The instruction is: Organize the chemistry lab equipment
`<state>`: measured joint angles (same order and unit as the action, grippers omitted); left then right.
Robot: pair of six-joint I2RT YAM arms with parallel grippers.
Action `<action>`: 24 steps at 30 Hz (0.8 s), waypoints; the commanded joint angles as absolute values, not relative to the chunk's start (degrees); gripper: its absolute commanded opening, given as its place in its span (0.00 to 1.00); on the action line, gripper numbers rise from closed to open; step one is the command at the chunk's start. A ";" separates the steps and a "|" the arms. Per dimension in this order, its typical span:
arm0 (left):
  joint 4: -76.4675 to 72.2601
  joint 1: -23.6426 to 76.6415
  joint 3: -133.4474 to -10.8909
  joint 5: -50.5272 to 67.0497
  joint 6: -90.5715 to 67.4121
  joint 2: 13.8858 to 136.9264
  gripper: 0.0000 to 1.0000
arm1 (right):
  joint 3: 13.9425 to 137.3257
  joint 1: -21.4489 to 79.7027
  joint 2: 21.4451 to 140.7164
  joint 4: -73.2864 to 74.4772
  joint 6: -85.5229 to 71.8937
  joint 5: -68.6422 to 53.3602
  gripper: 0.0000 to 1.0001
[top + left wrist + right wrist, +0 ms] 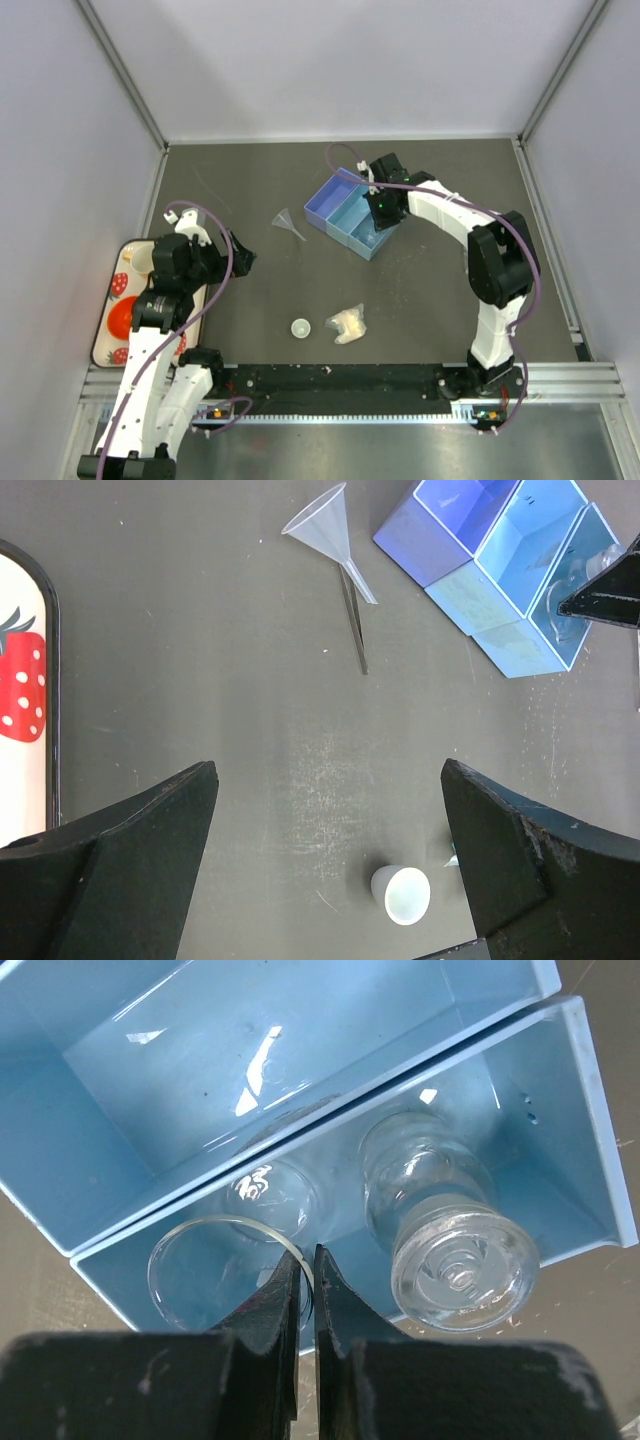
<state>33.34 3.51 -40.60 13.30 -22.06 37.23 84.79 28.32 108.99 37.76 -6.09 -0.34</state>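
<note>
My right gripper [312,1255] is shut on the thin rim of a tiny clear flask [215,1260], which lies inside a light blue bin [585,1120]. Next to it in the same bin lies a clear glass stoppered bottle [450,1245]. From above, the right gripper [381,210] is over the bins [340,205]. My left gripper [238,254] is open and holds nothing. Its jaws [330,770] stand wide above bare table. The small white round dish [404,893] sits near the right finger. A pale yellowish packet [347,323] lies beside the dish [301,327].
A clear plastic funnel [290,222] lies left of the bins, also seen as the funnel [328,528] from the left wrist. A strawberry-print tray [110,345] with a red item sits at the left edge. White walls enclose the dark table [250,180].
</note>
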 commanded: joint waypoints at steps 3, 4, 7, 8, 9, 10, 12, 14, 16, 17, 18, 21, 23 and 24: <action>30.15 3.34 -40.17 14.15 -21.18 36.47 0.99 | 84.99 27.95 110.13 35.51 -7.12 -0.18 0.14; 30.15 3.25 -40.17 14.15 -21.18 36.39 0.99 | 84.99 28.04 110.04 35.51 -7.21 -0.18 0.16; 30.15 3.25 -40.17 14.33 -21.18 36.56 0.99 | 84.82 28.04 109.16 35.60 -7.21 -0.18 0.27; 30.15 3.25 -40.17 14.24 -21.18 36.74 0.99 | 84.81 28.04 108.81 35.60 -7.29 -0.18 0.29; 30.23 3.34 -40.17 14.33 -21.18 36.74 0.99 | 84.73 27.95 107.94 35.68 -7.29 -0.18 0.30; 30.23 3.34 -40.17 14.33 -21.18 36.65 0.99 | 84.73 28.04 107.41 35.68 -7.47 -0.18 0.31; 30.15 3.25 -40.17 14.41 -21.18 36.65 0.99 | 84.99 28.12 106.18 36.29 -7.65 1.32 0.33; 30.15 3.34 -40.17 14.33 -21.18 36.74 0.99 | 85.69 28.65 103.72 37.08 -7.73 1.84 0.35; 30.15 3.25 -40.08 14.41 -21.18 36.83 0.99 | 87.00 29.61 100.74 38.75 -7.65 3.42 0.35; 30.06 3.34 -40.08 14.50 -21.18 36.83 0.99 | 87.53 30.66 99.77 39.46 -7.56 4.38 0.36; 30.15 3.25 -40.08 14.41 -21.18 36.91 0.99 | 88.06 31.54 98.80 40.07 -7.30 6.40 0.36; 30.23 3.34 -40.08 14.41 -21.18 36.83 0.99 | 90.17 35.58 94.23 42.97 -6.59 11.40 0.39; 30.23 3.34 -40.08 14.24 -21.18 36.91 0.99 | 90.62 37.78 91.16 43.77 -6.50 12.91 0.41; 30.32 3.25 -40.08 14.33 -21.18 36.91 0.99 | 90.62 39.62 90.36 43.94 -6.68 12.83 0.42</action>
<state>33.23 3.51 -40.60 13.69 -22.06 37.26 86.76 34.06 98.32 41.98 -7.03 7.97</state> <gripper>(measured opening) 0.989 0.404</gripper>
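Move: The right hand's closed fingertips are pinching the right side of the glass beaker's rim. The beaker's middle is about 2 cm to their left, 1 cm back and 3 cm below, inside the nearest light-blue bin. The capped glass bottle in that bin is roughly 3 cm ahead and 3 cm right; the middle blue bin is 4 cm ahead and 5 cm left. From the left hand, the beaker is some 11 cm ahead, 28 cm right and 15 cm below. The right fingers let go of the beaker's rim, opening from shut to about two-fifths while the hand all but stays put. Then it climbs clear of the bin, slowly at first and then fast, some 8 cm, easing back a couple of centimetres late on as the fingers tilt up and forward by about 10 degrees. ##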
